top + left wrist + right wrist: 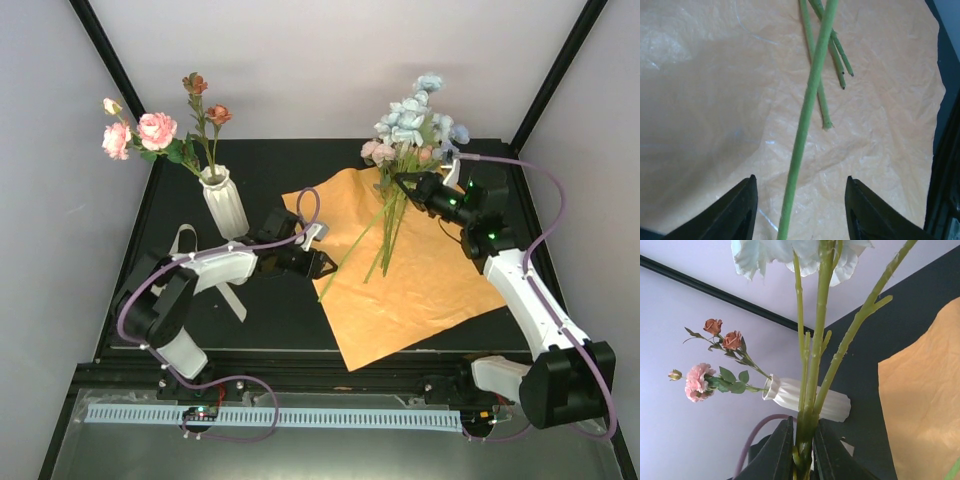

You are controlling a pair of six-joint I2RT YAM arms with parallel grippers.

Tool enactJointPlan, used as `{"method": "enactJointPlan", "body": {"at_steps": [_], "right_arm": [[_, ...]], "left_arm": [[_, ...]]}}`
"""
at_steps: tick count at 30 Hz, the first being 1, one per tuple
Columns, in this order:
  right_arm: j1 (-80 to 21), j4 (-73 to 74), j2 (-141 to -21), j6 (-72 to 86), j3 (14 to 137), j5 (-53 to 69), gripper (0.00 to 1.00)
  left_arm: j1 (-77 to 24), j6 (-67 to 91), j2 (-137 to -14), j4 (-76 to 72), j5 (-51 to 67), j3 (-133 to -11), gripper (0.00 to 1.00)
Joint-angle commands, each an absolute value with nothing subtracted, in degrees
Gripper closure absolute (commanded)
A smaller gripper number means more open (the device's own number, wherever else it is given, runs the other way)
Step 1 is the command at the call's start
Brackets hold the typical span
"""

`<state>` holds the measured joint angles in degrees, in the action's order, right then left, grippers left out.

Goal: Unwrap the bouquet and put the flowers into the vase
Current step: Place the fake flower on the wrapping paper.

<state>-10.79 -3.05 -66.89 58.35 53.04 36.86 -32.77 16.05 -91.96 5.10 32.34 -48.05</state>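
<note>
The off-white ribbed vase (225, 205) (805, 399) stands at the back left and holds pink and rust flowers (150, 130) (697, 382). The bouquet's orange paper (420, 270) (705, 100) (925, 395) lies spread flat. Above it my right gripper (405, 187) (804, 445) is shut on the stems of the pale-blue flowers (415, 120) (790, 252), which hang down towards the paper. My left gripper (325, 265) (800, 210) is at the paper's left edge. Its jaws are open, with one long green stem (810, 100) between them and touching neither finger.
A cream ribbon (185, 240) lies on the black table (270, 310) by the left arm. Three shorter stem ends (832, 60) lie on the paper beyond the long stem. Black frame posts (105, 60) rise at the back corners.
</note>
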Motion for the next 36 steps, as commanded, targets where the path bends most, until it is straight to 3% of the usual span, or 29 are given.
{"method": "enactJointPlan", "body": {"at_steps": [1, 3, 7, 16, 36], "right_arm": [[-10.36, -2.27, -68.52, 55.65, 56.46, 37.46, 0.86], [-10.33, -2.21, -68.59, 55.51, 56.11, 37.45, 0.86], [-10.16, -2.28, -68.31, 55.57, 56.04, 36.97, 0.86], [-9.16, 0.3, -67.53, 53.36, 61.2, 32.18, 0.86], [-8.3, 0.13, -60.44, 51.15, 63.81, 23.47, 0.9]], "left_arm": [[-33.39, 14.72, -97.25, 0.88, 32.27, -52.1, 0.53], [-33.43, 14.45, -100.41, 1.72, 32.25, -54.03, 0.61], [-33.67, 14.56, -102.97, -0.48, 31.42, -54.33, 0.65], [-33.75, 14.78, -105.97, -1.58, 30.52, -55.17, 0.98], [-34.35, 15.66, -110.03, -2.98, 32.34, -58.29, 0.98]]}}
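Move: The lone green stem that the open left hand goes for lies about 2 cm ahead of it, 2 cm to its right and 5 cm below; the cut ends of the other stems are some 8 cm to its right, 1 cm back and 7 cm lower. From the right hand, already holding the blue flowers, that gripping spot is about 5 cm back, 8 cm left and 28 cm below, while the pink flowers lie some 22 cm ahead, 2 cm right and 26 cm lower. The left hand sinks about 5 cm while easing forward and right over the paper, its half-open fingers shutting across the lower part of the lone green stem and pinching it, then carries that stem another 3 cm forward and to the right at nearly the same height. The right hand keeps its grip on the blue flowers' stems, first barely moving, then rising some 6 cm and going 3 cm right, away from the pink flowers, while its fingers tip up and swing clockwise, each by about 10 degrees. ##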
